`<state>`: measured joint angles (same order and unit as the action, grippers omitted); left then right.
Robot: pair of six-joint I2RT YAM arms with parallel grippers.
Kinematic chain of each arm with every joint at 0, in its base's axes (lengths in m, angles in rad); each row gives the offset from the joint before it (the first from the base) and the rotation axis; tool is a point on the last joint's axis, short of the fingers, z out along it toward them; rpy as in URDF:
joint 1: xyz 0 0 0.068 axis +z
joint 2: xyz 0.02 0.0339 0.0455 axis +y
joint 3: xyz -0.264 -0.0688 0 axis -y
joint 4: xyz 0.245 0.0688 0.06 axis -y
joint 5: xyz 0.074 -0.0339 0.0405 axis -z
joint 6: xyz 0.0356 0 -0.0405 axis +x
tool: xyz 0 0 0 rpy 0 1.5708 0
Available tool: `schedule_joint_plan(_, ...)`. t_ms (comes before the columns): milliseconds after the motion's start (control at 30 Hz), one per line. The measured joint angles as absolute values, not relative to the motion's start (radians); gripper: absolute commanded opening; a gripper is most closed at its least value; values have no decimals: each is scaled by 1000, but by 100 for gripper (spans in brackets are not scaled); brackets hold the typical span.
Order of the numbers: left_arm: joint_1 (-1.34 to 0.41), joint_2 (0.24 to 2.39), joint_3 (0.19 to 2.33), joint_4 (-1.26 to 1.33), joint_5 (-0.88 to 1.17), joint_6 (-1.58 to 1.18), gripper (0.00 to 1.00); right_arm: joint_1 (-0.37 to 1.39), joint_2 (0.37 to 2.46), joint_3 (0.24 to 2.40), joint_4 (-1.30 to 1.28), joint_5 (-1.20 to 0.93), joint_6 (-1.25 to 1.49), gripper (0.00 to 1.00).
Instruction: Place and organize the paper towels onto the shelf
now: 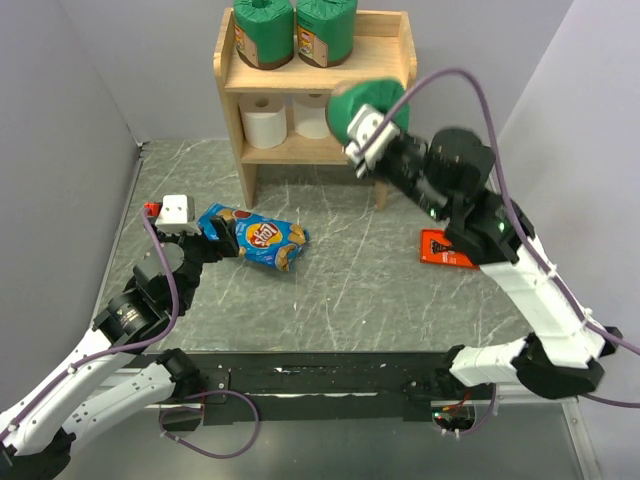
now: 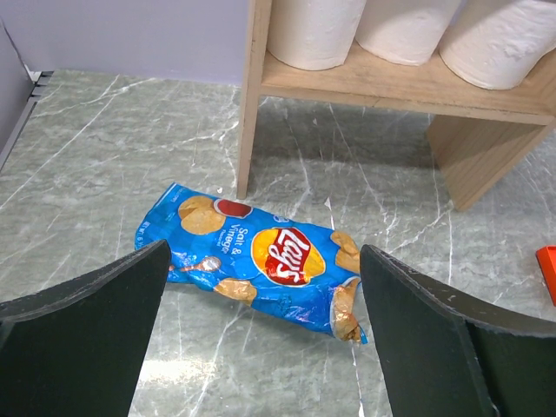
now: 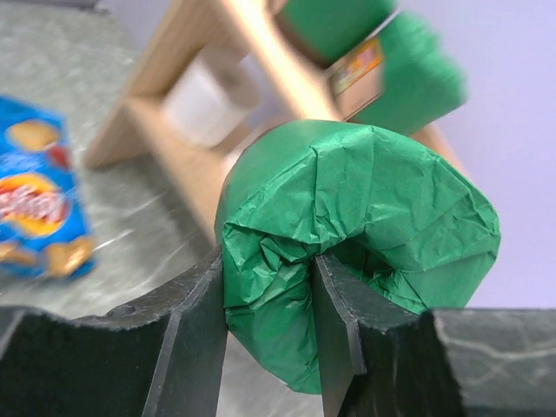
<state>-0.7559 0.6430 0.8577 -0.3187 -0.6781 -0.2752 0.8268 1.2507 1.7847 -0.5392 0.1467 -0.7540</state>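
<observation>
The light-wood shelf [image 1: 396, 52] stands at the back of the table. Two green-wrapped paper towels [image 1: 263, 30] sit on its top board, and white rolls [image 1: 264, 122] stand on its lower board [image 2: 391, 82]. My right gripper [image 1: 362, 135] is shut on a third green paper towel [image 1: 366, 103], held in the air at the shelf's right front. In the right wrist view one finger is pushed into the roll's [image 3: 365, 208] end and the other presses its outside wall. My left gripper [image 1: 176, 210] stands open and empty, well above the table at the left.
A blue chip bag [image 1: 258, 236] lies on the table in front of the shelf, just beyond my left gripper's fingers [image 2: 434, 339]. A flat orange package [image 1: 447, 250] lies at the right, partly under my right arm. Grey walls close in both sides.
</observation>
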Motion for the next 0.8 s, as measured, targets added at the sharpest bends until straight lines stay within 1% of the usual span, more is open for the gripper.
schedule_joint_plan(133,-756,643,858,-319,-678,-275,97,742,1361,1932,-490,88,-802,41)
schedule_joint_plan(300,-756,643,858,-319,-677,-275,96,636,1452,2047,-473,-15,-807,42)
schedule_joint_plan(433,-756,643,858,-319,-677,-275,96,584,1529,2147,-471,-64,-805,42)
schedule_joint_plan(600,-756,643,858,-319,-677,-275,96,539,1578,2167,-465,-107,-797,43)
schedule_joint_plan(800,-756,643,858,-319,-677,-275,96,505,1649,2194,-465,-109,-797,45)
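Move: The right hand holds the third green roll, and its place is the free right end of the top shelf, about 16 cm ahead, 2 cm to the right and roughly level with the hand. The nearer green roll stands there about 9 cm to the hand's left and 16 cm ahead. The right-hand white roll is on the shelf below, some 15 cm ahead and 20 cm down, almost straight in line. From the left hand, the free end lies about 21 cm ahead, 31 cm right and 18 cm up. The right hand, its fingers still shut on the crumpled green wrapping, carries the roll forward about 13 cm towards the free right end of the top shelf, climbing some 6 cm over the first half while the fingers tip up by nearly 10 degrees. Still reaching forward beside the nearer green roll, it then sinks back by about 3 cm and eases out a few degrees of that upward tip, with no opening of the fingers yet. ##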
